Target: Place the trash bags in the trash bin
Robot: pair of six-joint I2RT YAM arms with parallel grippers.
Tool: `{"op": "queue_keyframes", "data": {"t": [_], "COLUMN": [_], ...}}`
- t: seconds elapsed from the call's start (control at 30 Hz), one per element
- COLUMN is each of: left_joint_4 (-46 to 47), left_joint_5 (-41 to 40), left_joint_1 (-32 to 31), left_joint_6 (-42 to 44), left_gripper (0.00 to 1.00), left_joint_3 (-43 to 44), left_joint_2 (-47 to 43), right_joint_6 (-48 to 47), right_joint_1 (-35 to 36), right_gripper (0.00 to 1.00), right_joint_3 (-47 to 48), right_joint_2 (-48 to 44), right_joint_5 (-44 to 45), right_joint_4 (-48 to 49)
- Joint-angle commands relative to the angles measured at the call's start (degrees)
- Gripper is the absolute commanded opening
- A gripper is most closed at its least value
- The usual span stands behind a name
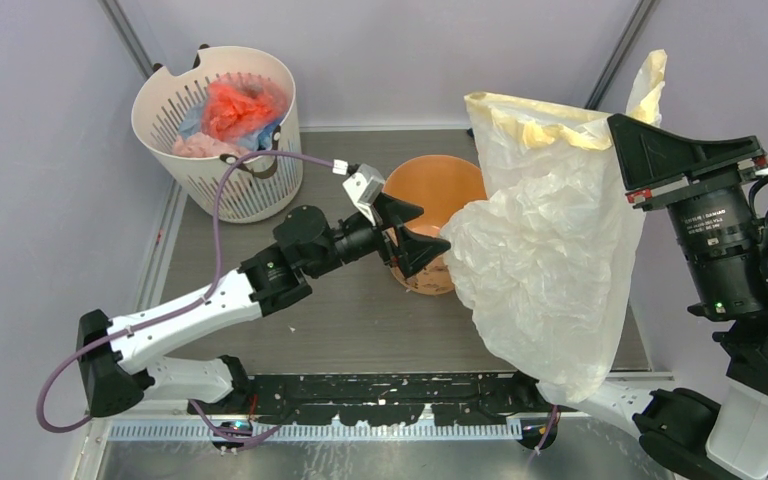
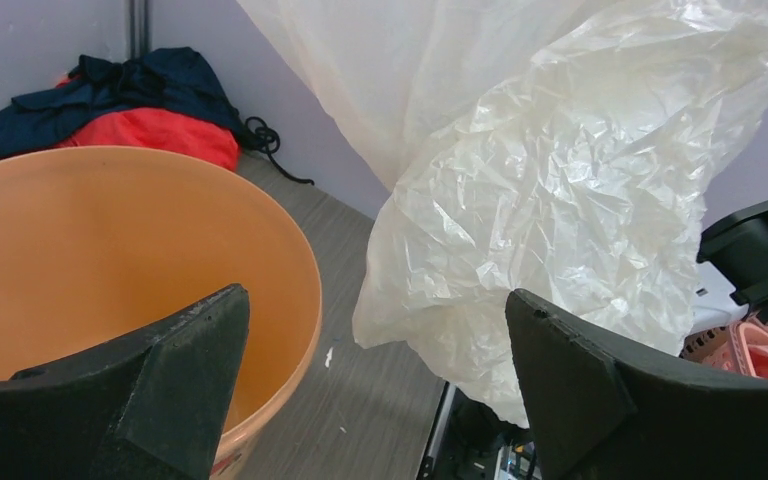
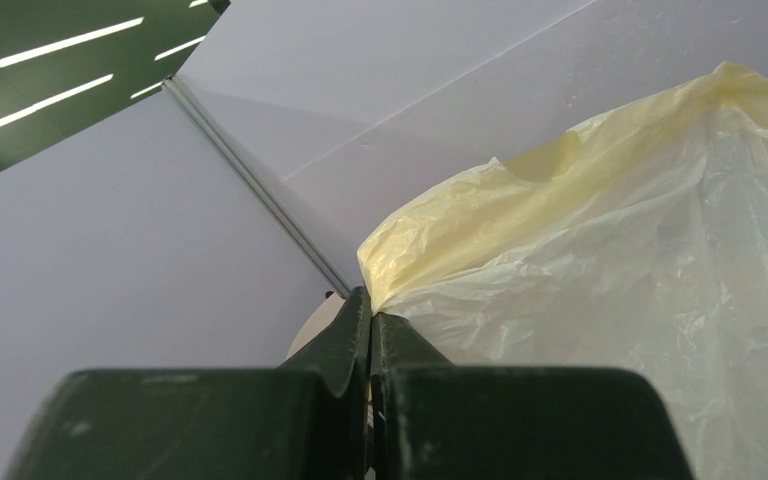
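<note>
The trash bag point(image 1: 550, 250) is a big wrinkly pale-yellow film, hanging high to the right of the orange trash bin point(image 1: 430, 185). My right gripper point(image 1: 617, 127) is shut on its top edge; in the right wrist view the film point(image 3: 610, 300) leaves the closed fingertips of that gripper point(image 3: 372, 312). My left gripper point(image 1: 422, 232) stands open at the bin's near rim, holding nothing. In the left wrist view this gripper point(image 2: 375, 305) has one finger over the bin point(image 2: 110, 250) and the other in front of the bag's lower folds point(image 2: 540, 180).
A white slotted basket point(image 1: 218, 175) with red, pink and blue bundles point(image 1: 235, 105) stands at the back left. A red and navy cloth heap point(image 2: 130, 100) lies behind the bin against the wall. Walls close in on the left, back and right.
</note>
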Motion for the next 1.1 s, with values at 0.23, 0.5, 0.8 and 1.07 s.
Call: {"op": "queue_keyframes", "data": {"t": [0.23, 0.5, 0.8, 1.07], "left_joint_4": [5.70, 14.61, 16.81, 14.54], "left_joint_5": [9.45, 20.01, 25.67, 26.59], "left_joint_1": [1.09, 1.69, 1.67, 1.66], "left_joint_6": [0.26, -3.07, -7.65, -9.71], "left_gripper": [1.00, 1.00, 0.52, 0.16], "left_joint_3": [4.27, 4.56, 7.57, 6.29], "left_joint_2": [2.86, 7.06, 11.88, 9.13], "right_joint_6": [2.28, 3.15, 3.45, 2.29], "right_joint_1": [0.26, 0.24, 0.30, 0.28], "right_gripper": [0.01, 0.01, 0.01, 0.01], "right_joint_3": [-1.85, -0.14, -0.03, -0.25], "right_joint_2": [-0.63, -1.02, -1.36, -1.66], "right_joint_5": [-2.85, -4.39, -4.33, -1.43], "right_joint_4": [0.20, -1.03, -1.23, -1.07]}}
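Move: The loose bulge of the trash bag hangs about 5 cm to the right of the open left hand and 2 cm nearer the base, level with it; the bag's yellow mouth is some 17 cm right, 2 cm back and 24 cm above. The orange trash bin stands about 12 cm ahead, 1 cm right, its middle some 27 cm below. From the right hand, the bulge lies roughly 12 cm left, 1 cm ahead and 24 cm below. Moving about 5 cm to the right and 4 cm back, the open left hand travels into the hanging side of the trash bag while turning some 25 degrees clockwise, then shuts its fingers late and pinches the bulge. The right hand keeps its grip on the yellow mouth, sinking only about 1 cm. ##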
